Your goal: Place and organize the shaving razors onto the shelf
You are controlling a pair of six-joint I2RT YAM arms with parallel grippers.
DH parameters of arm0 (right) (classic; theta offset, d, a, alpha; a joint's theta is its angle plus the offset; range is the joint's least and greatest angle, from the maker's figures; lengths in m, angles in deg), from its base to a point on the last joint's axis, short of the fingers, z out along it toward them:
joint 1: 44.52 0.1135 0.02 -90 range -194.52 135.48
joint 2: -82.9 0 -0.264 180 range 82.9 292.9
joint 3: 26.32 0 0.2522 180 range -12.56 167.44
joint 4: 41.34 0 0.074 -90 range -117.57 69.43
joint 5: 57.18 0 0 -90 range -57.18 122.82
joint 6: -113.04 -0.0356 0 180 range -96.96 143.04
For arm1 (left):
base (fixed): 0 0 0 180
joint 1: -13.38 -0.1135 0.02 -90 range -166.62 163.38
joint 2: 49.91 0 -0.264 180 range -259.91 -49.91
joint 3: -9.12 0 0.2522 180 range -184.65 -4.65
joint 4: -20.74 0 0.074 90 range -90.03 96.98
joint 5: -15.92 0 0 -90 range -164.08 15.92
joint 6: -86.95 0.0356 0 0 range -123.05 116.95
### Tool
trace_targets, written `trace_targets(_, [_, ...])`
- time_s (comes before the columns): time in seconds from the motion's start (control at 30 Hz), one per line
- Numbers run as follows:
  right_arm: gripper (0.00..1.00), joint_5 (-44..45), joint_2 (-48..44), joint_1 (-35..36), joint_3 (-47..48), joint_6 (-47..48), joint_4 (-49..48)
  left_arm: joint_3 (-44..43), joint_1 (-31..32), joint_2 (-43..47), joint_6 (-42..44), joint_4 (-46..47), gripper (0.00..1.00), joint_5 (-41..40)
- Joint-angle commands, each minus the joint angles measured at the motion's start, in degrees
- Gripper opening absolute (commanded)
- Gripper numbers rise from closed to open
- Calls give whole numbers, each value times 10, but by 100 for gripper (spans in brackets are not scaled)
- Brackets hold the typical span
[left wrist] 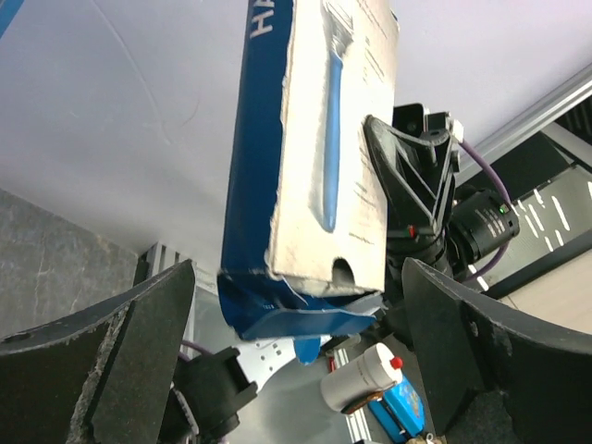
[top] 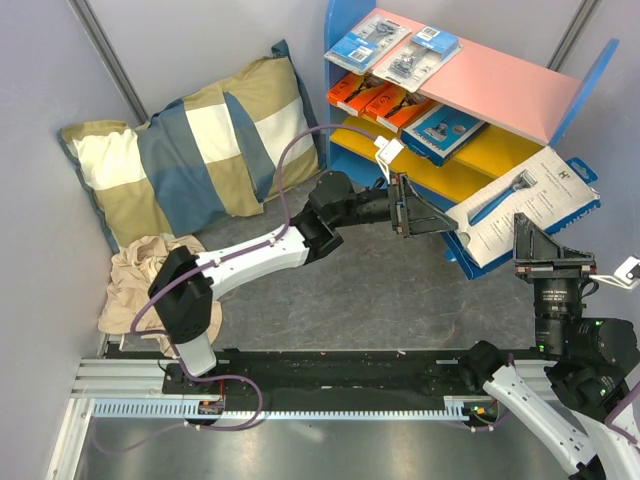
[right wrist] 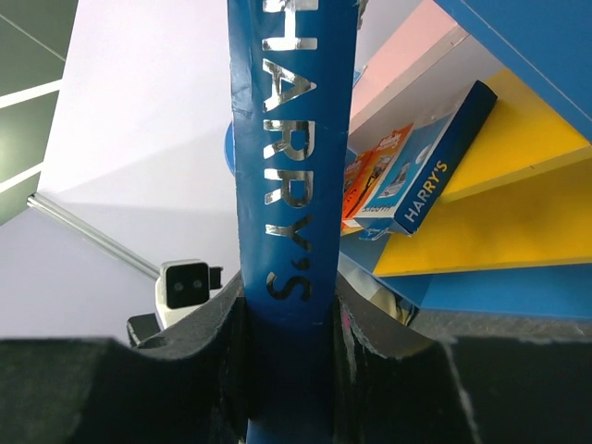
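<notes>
A large white and blue razor box (top: 530,200) hangs tilted in front of the shelf (top: 345,60), with my right gripper (top: 543,248) shut on its lower edge. In the right wrist view the box's blue side (right wrist: 291,139) is pinched between both fingers of that gripper (right wrist: 289,305). My left gripper (top: 432,218) stands open at the box's lower left end. The left wrist view shows its fingers wide apart (left wrist: 305,342) and the torn end of the box (left wrist: 314,166) just beyond them, untouched. Two blister packs (top: 395,45) lie on the pink top board. Orange boxes (top: 375,100) and a blue box (top: 445,130) rest on the yellow board.
A striped pillow (top: 200,150) leans in the back left corner, with a beige cloth (top: 140,280) in front of it. Grey walls close in both sides. In the left wrist view a small white bottle (left wrist: 365,375) lies beyond the arms' bases.
</notes>
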Motion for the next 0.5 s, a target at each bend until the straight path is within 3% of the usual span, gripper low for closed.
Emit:
trace_targets(0.0, [30,9,-12,1,20,-2,-19,-55,16,-33,-37,41,100,29])
trace_targets(0.17, [31,5,-9,2,26,4,-16,-80,24,-62,-47,43,98,38])
trace_targets(0.27, [31,6,-12,1,26,2,-14,-95,29,-72,-53,47,88,49])
trace_targets(0.47, [33,14,-12,1,23,-2,-14,-102,34,-83,-70,68,48,62])
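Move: The razor box, held up in the air by the right hand, has its middle about 13 cm to the right of the left hand, 2 cm farther out and 3 cm higher; its near end is only a few centimetres off. From the right hand that middle lies some 4 cm ahead, level sideways and 1 cm up. The shelved blue box is about 20 cm ahead of the left hand and 3 cm right, the orange box roughly 26 cm ahead and 6 cm left, both some 15 cm lower. The raised razor box is kept almost still in the right hand's grip while the left hand brings its wide-open fingers to the box's left end, going about 3 cm right and 1.5 cm back and turning some 5 degrees clockwise. Late in the reach the left fingers start to close, to a bit over half open, one on each face of that end; a firm pinch isn't there yet. ##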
